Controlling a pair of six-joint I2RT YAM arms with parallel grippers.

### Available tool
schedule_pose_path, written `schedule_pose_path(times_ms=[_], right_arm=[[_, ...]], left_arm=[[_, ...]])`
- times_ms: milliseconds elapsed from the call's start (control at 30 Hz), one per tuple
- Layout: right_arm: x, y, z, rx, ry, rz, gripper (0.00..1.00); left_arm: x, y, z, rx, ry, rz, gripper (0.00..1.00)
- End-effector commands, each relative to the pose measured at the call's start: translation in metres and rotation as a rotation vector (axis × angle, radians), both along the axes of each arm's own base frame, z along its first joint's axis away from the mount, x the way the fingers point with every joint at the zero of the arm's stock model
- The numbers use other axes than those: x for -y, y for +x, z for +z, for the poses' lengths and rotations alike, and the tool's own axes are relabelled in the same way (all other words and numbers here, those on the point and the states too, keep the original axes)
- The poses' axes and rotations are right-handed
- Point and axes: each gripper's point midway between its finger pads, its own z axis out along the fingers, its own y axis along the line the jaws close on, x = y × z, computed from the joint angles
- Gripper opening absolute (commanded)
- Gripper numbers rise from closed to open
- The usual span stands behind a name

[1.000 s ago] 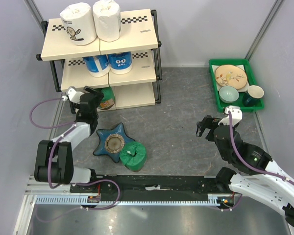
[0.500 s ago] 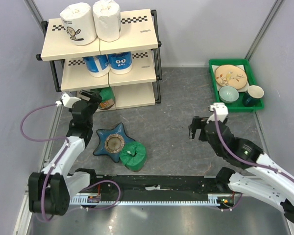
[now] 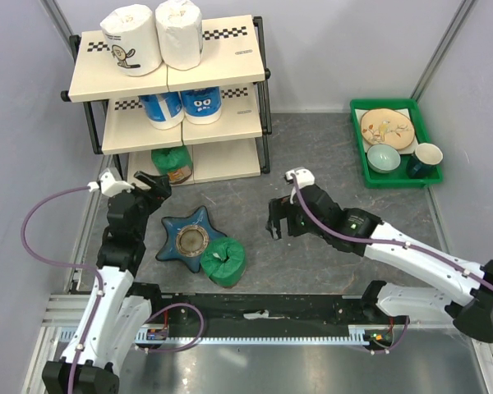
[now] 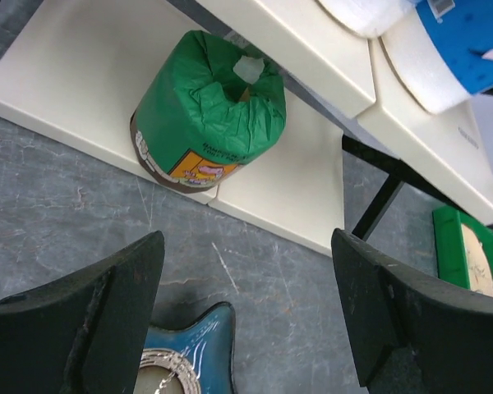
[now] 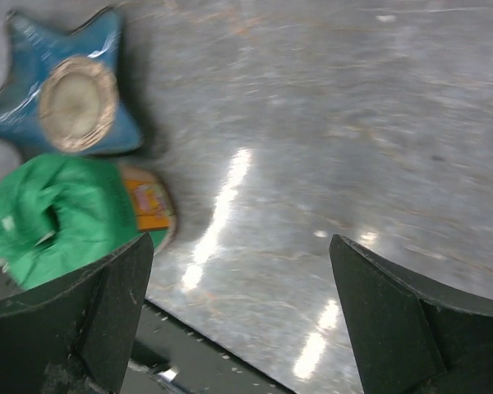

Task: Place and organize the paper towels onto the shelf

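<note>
The shelf (image 3: 222, 49) stands at the back left. Two white paper towels (image 3: 131, 39) (image 3: 179, 33) sit on its top tier and two blue ones (image 3: 162, 109) (image 3: 201, 104) on the middle tier. One green roll (image 3: 172, 162) stands on the bottom tier, also in the left wrist view (image 4: 209, 111). A second green roll (image 3: 223, 261) lies on the floor, also in the right wrist view (image 5: 57, 213). My left gripper (image 3: 148, 182) (image 4: 246, 271) is open and empty just in front of the shelf. My right gripper (image 3: 281, 220) (image 5: 242, 271) is open and empty, right of the floor roll.
A blue star-shaped dish (image 3: 187, 238) lies on the floor touching the green floor roll, and shows in both wrist views (image 4: 181, 361) (image 5: 70, 94). A green tray (image 3: 357, 123) with dishes sits at the back right. The black rail (image 3: 263, 312) runs along the near edge.
My left gripper has drawn back from the green roll on the bottom tier toward the near side. My right arm has swung left toward the middle of the floor.
</note>
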Motion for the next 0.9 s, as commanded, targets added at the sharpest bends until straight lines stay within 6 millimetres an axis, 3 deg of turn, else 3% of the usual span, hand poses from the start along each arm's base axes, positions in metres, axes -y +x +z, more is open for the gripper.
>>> schedule_pose_path(times_ms=[0,200,300,600,867], right_arm=[[-0.057,-0.024,0.016,-0.016,0.098,0.158,0.97],[-0.099,-0.052,0.007,-0.037,0.071,0.245,0.98],[-0.111,-0.058,-0.002,-0.040,0.047,0.256,0.98],[-0.140,-0.056,-0.019,-0.057,-0.007,0.279,0.98],[-0.147,-0.052,-0.049,-0.090,-0.077,0.267,0.96]], left_arm=[[0.004,-0.012,-0.016,-0.054,0.067,-0.063,0.89],[0.010,-0.012,-0.020,-0.073,0.066,-0.096,0.89],[0.010,-0.011,-0.023,-0.080,0.070,-0.102,0.89],[0.009,-0.013,-0.024,-0.081,0.083,-0.099,0.89],[0.013,-0.011,-0.023,-0.070,0.083,-0.123,0.89]])
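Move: The last green roll of paper towels on the table stands about 15 cm to the right hand's left, 10 cm back and 13 cm below its fingers. The blue star lies some 8 cm left of that roll and 7 cm farther out; the table's near edge runs about 8 cm behind the roll. From the left hand the roll is roughly 21 cm back, 16 cm right and 16 cm below. The open right hand sweeps about 13 cm left, also back and down some 6 cm each, over the green roll. ##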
